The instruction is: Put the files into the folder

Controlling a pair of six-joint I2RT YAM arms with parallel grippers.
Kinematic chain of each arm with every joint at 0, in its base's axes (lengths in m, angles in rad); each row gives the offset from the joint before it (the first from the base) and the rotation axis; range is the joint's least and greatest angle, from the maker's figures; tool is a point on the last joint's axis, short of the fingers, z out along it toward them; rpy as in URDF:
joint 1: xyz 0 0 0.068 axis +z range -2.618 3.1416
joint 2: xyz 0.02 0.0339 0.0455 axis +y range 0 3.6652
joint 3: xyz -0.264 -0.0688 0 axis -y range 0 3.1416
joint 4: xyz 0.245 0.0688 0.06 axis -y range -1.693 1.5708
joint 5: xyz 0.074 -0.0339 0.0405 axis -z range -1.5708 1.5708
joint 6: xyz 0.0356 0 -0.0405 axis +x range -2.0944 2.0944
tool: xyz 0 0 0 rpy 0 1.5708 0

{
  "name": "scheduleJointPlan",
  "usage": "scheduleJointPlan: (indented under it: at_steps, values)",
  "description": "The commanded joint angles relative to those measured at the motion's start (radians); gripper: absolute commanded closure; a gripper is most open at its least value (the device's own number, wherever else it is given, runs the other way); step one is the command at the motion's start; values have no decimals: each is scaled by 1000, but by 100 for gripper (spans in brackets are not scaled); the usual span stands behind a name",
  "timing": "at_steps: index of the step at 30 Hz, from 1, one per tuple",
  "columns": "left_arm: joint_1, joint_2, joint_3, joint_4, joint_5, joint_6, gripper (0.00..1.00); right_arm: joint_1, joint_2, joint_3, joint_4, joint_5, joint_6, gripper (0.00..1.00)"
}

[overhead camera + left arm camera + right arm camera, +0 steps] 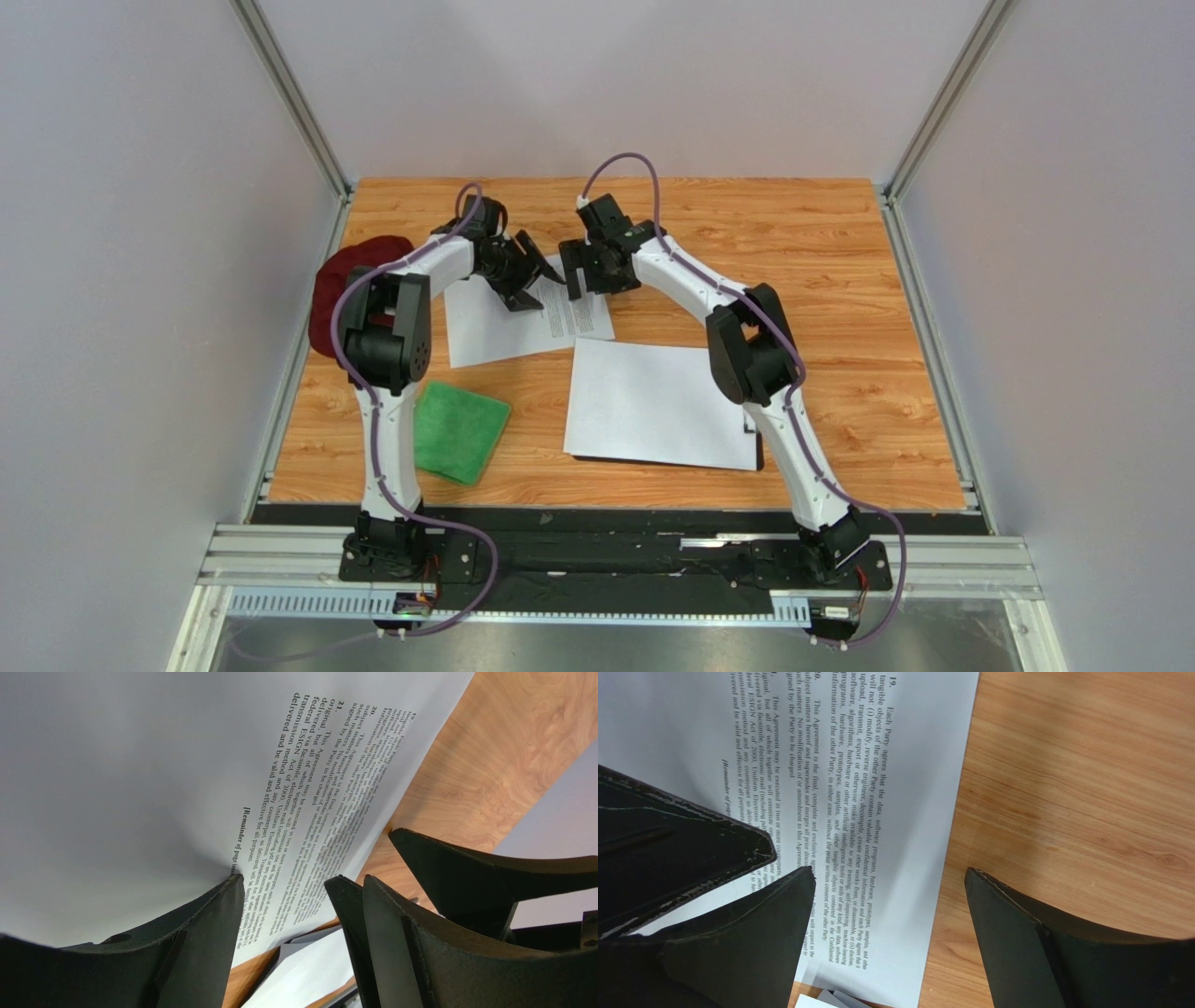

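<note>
A printed file sheet (491,329) lies on the wooden table at the back centre. My left gripper (526,291) is down on it. In the left wrist view its fingertips stand apart on the sheet (140,777), printed text between them, and the paper puckers at the left fingertip (231,882); left gripper (288,879). My right gripper (578,280) is open over that sheet's right edge (906,812), one finger over paper, the other over bare wood; right gripper (889,871). A second white sheet (657,403) lies on the black folder (759,455), of which only a thin edge shows.
A green square cloth (460,431) lies at the front left. A dark red hat (344,287) sits at the left edge, partly behind the left arm. The two grippers are close together, each visible in the other's wrist view. Metal frame rails border the table.
</note>
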Motion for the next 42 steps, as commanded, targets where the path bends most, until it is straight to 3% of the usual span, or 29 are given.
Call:
scheduleJointPlan:
  at_steps: [1, 11, 19, 24, 31, 37, 40, 42]
  values:
    - [-7, -8, -38, -5, 12, -9, 27, 6, 5, -63, 33, -144, 80, 13]
    - [-5, 13, -7, 8, 43, -15, 27, -15, -20, -167, 217, -314, 124, 13]
    - [0, 8, 2, 8, 55, -9, 27, -64, -122, -351, 480, -643, 184, 11]
    - [1, 8, 5, 17, 69, -9, 27, -86, -187, -527, 766, -758, 368, 11]
    - [4, 5, -1, 25, 80, -7, 27, -129, -185, -620, 1058, -796, 664, 11]
    - [6, -1, 14, 29, 100, 17, 27, -127, -193, -592, 934, -727, 596, 21]
    - [7, -37, 31, 38, 86, 63, 24, -129, -179, -554, 835, -687, 500, 37]
    - [12, -64, 41, 41, 74, 83, 23, -126, -149, -460, 750, -690, 465, 58]
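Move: Near the right edge of the last loose sheet, the right hand has the sheet's middle about 11 cm to its left, 3 cm back and 2 cm below. The folder's middle, under papers already stacked there, lies some 22 cm back and 12 cm to its right. From the left hand the sheet's middle is about 5 cm left, 3 cm back and 2 cm lower; the green cloth is roughly 28 cm back and 12 cm left. Sweeping about 5 cm left over the sheet's right edge, the right hand rolls some 50 degrees until its fingers point left and lie one above the other, then draws back and up about 3 cm. At the end it sinks slightly and starts closing around the edge. The left hand stays almost put, one fingertip still holding the sheet down. ##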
